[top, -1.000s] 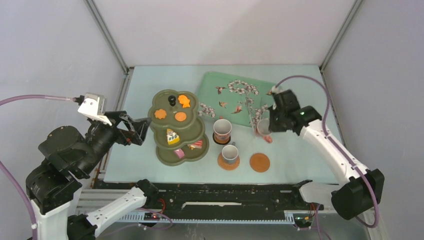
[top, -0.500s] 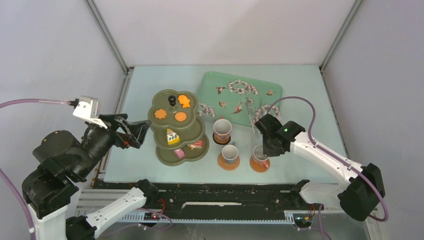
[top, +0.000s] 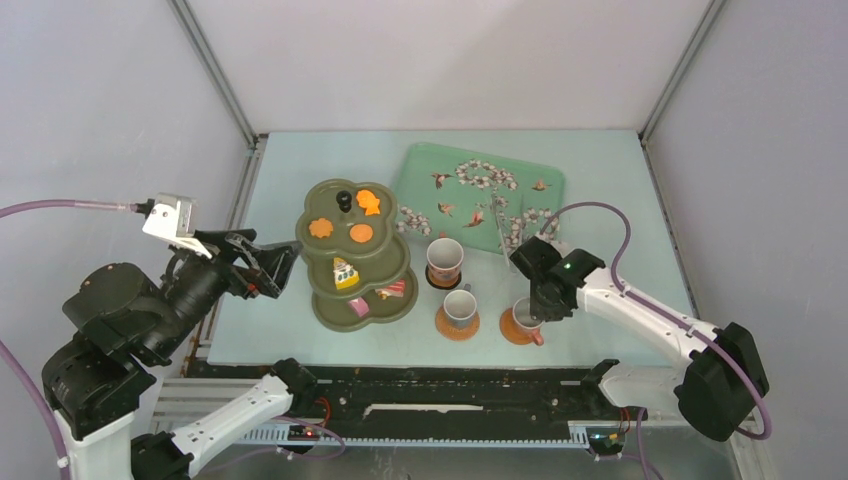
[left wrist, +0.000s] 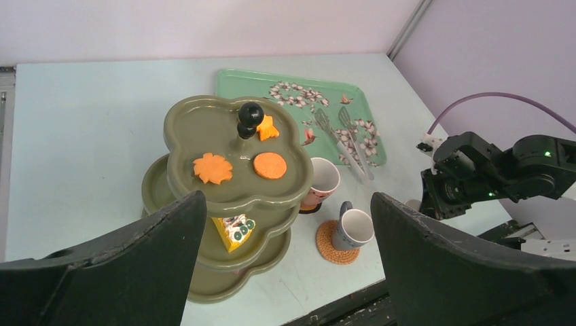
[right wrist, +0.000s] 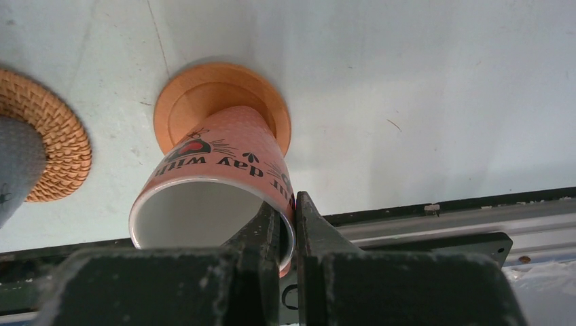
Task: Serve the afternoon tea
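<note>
My right gripper (right wrist: 287, 210) is shut on the rim of a pink lettered cup (right wrist: 217, 183), one finger inside and one outside. The cup's base meets a smooth orange coaster (right wrist: 204, 92) near the table's front edge (top: 522, 318). Two more cups stand on coasters: a grey one (top: 459, 305) on a woven coaster (top: 457, 327) and a pink one (top: 444, 258) on a dark coaster. The olive three-tier stand (top: 330, 210) holds orange pastries (top: 361, 233), a yellow slice (top: 345, 272) and pink and red pieces (top: 393, 290). My left gripper (top: 275, 265) hangs open left of the stand.
A mint-green floral tray (top: 430, 165) lies at the back right with metal tongs (top: 498, 215) on it. The black front rail (right wrist: 441, 217) runs just beyond the held cup. The grey cup (right wrist: 13, 170) and its woven coaster (right wrist: 47, 142) sit close by on the left in the right wrist view.
My right arm has carried the pink cup from beside the tray forward and down onto the orange coaster. My left arm has stayed in place.
</note>
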Tool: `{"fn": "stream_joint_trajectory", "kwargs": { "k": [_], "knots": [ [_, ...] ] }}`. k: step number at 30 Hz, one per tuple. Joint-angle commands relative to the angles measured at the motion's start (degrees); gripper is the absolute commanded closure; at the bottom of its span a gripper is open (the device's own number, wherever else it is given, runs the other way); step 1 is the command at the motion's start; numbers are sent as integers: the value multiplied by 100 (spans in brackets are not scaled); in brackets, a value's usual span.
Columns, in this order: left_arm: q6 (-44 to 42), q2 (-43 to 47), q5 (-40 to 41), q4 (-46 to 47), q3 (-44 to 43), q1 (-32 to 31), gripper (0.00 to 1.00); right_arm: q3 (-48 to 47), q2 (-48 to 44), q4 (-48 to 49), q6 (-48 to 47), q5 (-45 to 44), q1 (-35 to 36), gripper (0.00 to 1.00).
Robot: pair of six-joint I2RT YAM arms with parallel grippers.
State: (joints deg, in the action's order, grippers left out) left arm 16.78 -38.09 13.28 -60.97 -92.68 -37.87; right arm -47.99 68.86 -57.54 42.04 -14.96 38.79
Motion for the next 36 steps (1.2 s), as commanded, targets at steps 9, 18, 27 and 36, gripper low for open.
{"fn": "stream_joint_trajectory", "kwargs": {
  "k": [9, 18, 27, 36],
  "knots": [
    [206, -22, -64, 45, -75, -15, 2, 44, -276, 378, 146, -29, 78, 100],
    [246, -71, -115, 67, -93, -18, 2, 44, -1, 467, 55, -45, 97, 100],
    [234, -68, -50, 3, -144, -19, 2, 140, 85, 562, 67, -8, 129, 100],
    [216, -121, -107, 9, -198, -19, 2, 21, -372, 277, 115, 79, 130, 59]
  ]
}}
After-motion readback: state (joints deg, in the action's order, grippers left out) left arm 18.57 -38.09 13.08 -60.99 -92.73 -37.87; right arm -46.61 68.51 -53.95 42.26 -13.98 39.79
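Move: The right hand, pinching the pink mug by the right side of its rim, has the plain round coaster about 4 cm to its left, 1 cm back and 8 cm below. The grey mug stands level with the hand, some 19 cm left and 4 cm lower; the patterned mug is 11 cm ahead, 22 cm left, also 4 cm lower. From the left hand the coaster lies about 47 cm right, 2 cm ahead and 44 cm below. The right hand nudges the pinched pink mug about 1 cm left over the coaster, then opens around the rim. ##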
